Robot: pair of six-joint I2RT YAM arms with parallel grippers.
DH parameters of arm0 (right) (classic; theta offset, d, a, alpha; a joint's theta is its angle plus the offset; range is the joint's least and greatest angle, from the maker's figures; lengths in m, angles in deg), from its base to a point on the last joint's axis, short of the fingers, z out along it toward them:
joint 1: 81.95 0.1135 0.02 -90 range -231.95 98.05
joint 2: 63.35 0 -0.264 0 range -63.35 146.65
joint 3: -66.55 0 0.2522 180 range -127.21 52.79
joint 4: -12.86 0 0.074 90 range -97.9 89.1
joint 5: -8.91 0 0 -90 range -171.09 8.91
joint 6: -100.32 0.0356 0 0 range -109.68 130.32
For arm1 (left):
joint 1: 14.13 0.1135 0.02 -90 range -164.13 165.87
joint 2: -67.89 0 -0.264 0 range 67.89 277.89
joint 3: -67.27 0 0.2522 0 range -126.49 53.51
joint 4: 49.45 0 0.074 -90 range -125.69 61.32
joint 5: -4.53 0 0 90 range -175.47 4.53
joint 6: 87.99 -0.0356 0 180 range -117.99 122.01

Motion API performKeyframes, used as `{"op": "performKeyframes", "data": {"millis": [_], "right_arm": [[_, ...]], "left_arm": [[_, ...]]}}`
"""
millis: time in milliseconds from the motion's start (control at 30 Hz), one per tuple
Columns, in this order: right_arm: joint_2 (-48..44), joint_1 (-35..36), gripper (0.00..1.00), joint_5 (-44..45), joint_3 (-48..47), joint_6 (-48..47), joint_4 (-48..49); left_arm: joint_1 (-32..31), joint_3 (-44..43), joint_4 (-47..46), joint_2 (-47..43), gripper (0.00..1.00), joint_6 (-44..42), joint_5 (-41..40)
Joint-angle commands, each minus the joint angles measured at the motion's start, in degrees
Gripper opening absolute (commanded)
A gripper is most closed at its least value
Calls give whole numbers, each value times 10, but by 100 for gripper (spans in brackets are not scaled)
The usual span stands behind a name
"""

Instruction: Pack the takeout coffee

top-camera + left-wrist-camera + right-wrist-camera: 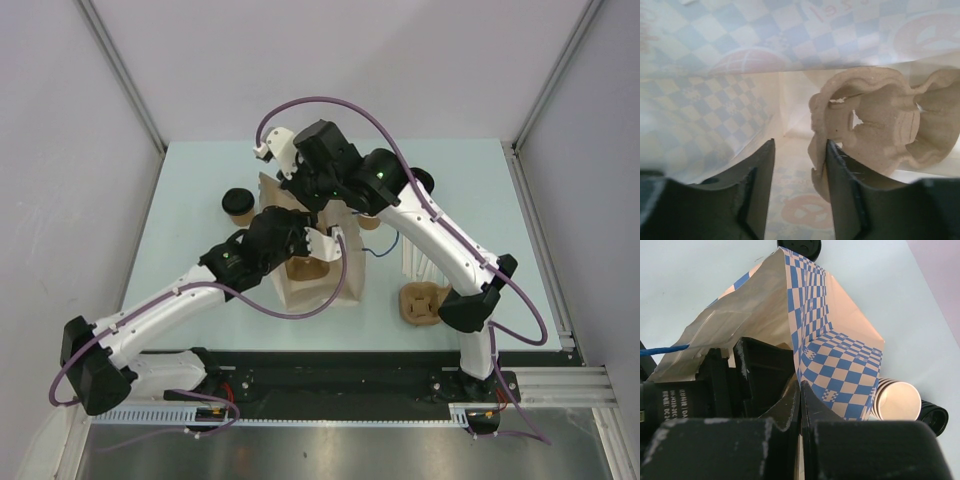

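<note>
The takeout coffee [237, 203], a tan cup with a black lid, stands on the table left of the paper bag [345, 280]; its lid [800, 246] shows beyond the bag in the right wrist view. My left gripper [300, 247] reaches into the bag's mouth. Inside, its jaws [800, 155] stand open, and a pulp cup carrier [880, 125] rests with its rim against the right finger [842, 185]. My right gripper [800, 390] is shut on the top edge of the blue-checked bag [840, 355] and holds it up.
A second pulp carrier [422, 303] lies on the table at the right, near the right arm's base. A stack of lidless cups [897, 402] and a black lid [934, 417] sit behind the bag. A blue cable [662, 351] hangs at the right of the bag.
</note>
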Motion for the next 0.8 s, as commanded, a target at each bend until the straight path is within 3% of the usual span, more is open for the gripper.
{"op": "performKeyframes", "data": {"millis": [0, 300, 767], "right_arm": [[9, -3, 0, -13, -29, 12, -2], [18, -6, 0, -12, -32, 8, 0], [32, -14, 0, -9, -33, 4, 0]], "left_arm": [[4, -44, 14, -23, 52, 20, 15], [-16, -73, 64, -59, 71, 33, 17], [-16, -79, 81, -73, 73, 51, 9]]}}
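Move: The cup carrier, inside the paper bag, has its middle some 4 cm back, 3 cm right and 8 cm below the left hand, its edge at one fingertip. From that hand, the lidded cup stands about 14 cm left, 4 cm ahead and the cup stack 14 cm right, 5 cm ahead, both some 18 cm lower. The right hand keeps the bag's rim pinched; the carrier's middle lies roughly 6 cm back from it, level sideways, 16 cm below. Left fingers open wider and come free of the carrier, about 3 cm up and 2.5 cm back. ##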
